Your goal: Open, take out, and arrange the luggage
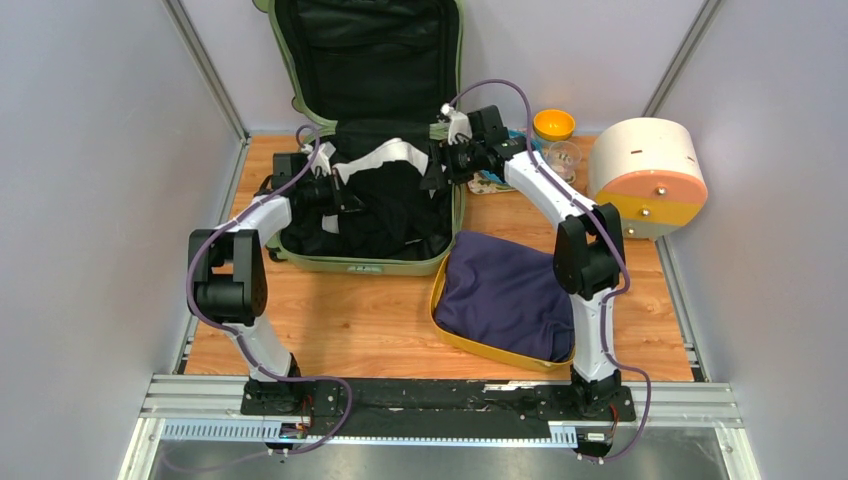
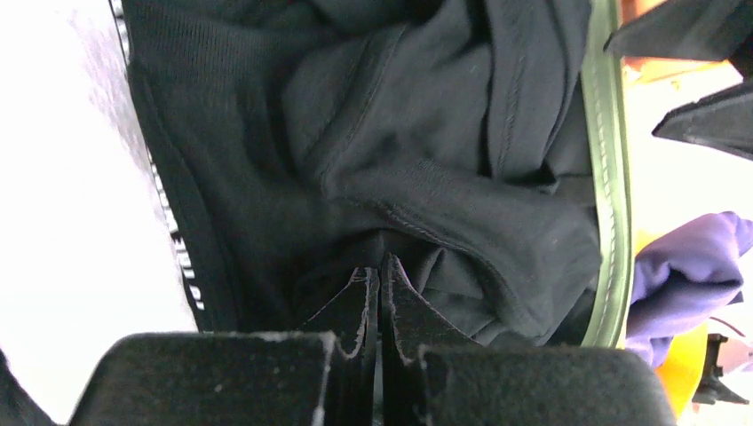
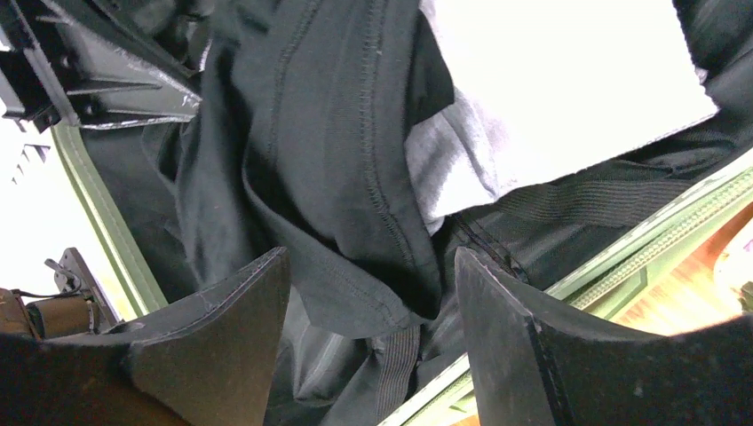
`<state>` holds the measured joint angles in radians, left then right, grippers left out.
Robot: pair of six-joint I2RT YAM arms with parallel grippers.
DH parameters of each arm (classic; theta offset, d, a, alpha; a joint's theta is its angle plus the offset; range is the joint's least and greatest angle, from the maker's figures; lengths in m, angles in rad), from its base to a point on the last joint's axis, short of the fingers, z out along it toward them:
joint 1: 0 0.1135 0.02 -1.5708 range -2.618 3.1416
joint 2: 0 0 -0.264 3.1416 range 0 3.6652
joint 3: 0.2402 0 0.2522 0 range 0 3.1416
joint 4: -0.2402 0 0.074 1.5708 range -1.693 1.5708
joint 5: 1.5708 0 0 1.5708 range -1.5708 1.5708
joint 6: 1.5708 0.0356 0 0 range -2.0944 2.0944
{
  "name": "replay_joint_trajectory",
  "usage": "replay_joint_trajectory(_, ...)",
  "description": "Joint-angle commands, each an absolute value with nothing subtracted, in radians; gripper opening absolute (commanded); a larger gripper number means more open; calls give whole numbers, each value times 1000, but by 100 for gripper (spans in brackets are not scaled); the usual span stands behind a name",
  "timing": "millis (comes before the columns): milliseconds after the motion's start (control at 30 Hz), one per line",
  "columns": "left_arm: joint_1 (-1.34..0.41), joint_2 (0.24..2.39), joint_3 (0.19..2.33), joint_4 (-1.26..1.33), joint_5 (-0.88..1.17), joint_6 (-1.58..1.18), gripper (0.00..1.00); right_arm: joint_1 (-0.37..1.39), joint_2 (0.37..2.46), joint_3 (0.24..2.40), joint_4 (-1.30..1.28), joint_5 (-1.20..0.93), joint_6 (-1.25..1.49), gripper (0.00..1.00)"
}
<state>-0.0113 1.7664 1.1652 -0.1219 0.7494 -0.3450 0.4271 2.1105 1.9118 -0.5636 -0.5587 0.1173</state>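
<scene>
The sage-green luggage (image 1: 370, 265) lies open at the back of the table, with its black-lined lid (image 1: 370, 60) standing up against the wall. A black garment (image 1: 385, 205) with white patches (image 1: 395, 153) is heaped in the base. My left gripper (image 1: 345, 197) is inside the left half. Its jaws are shut (image 2: 382, 262), and folds of the black garment (image 2: 400, 160) gather at their tips. My right gripper (image 1: 432, 170) hangs over the right rim. It stands open (image 3: 373, 253), and a hem of the black garment (image 3: 328, 133) droops between the fingers without touching them. A white cloth (image 3: 559, 80) lies beyond.
A yellow tray (image 1: 437, 290) with a folded purple cloth (image 1: 505, 290) sits just right of the luggage's front corner. A round cream-and-orange drawer box (image 1: 648, 175) stands at the back right. An orange bowl (image 1: 553, 124) and a clear glass (image 1: 563, 158) are beside it.
</scene>
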Motion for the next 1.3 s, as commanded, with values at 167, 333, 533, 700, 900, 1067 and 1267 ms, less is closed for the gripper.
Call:
replay_joint_trajectory(167, 35, 1713, 1117, -175, 722, -239, 0, 426, 2123, 1901, -557, -647, 69, 72)
replay_joint_trajectory(333, 32, 1729, 1150, -130, 756, -288, 0, 448, 2027, 1830, -538, -689, -12, 68)
replay_joint_trajectory(533, 32, 1781, 1258, -101, 741, -301, 0, 515, 2005, 1816, -616, -677, -97, 67)
replay_joint_trajectory(700, 29, 1855, 1376, -113, 739, -313, 0, 580, 2037, 1868, -675, -652, -100, 66)
replay_joint_trajectory(900, 26, 1873, 1391, -94, 733, -313, 0, 630, 2144, 1954, -715, -595, -58, 55)
replay_joint_trajectory(1067, 26, 1873, 1379, -95, 736, -319, 0, 629, 2218, 2120, -680, -640, 72, 5)
replay_joint_trajectory(1267, 41, 1819, 1325, -98, 719, -302, 0, 611, 2232, 2169, -515, -672, 210, 0)
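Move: The black garment lies loosely bunched in the open suitcase, its middle roughly 10 cm to the right hand's left, 7 cm back and 4 cm below it. From the left hand, which is already shut at the cloth, that middle is about 7 cm right, 1 cm back and 3 cm lower. Counted from the right hand, the white garment is some 10 cm left, 5 cm ahead, and the suitcase's right rim 6 cm right, 5 cm back. The right hand dips a little, then sweeps back and left about 10 cm each way over the black garment, turning some 20 degrees counter-clockwise, and its open fingers shut on a fold before it eases forward and slightly left. The left hand, fingers still shut on the black cloth, first sinks slightly back and left, then goes forward and up towards the white garment. ##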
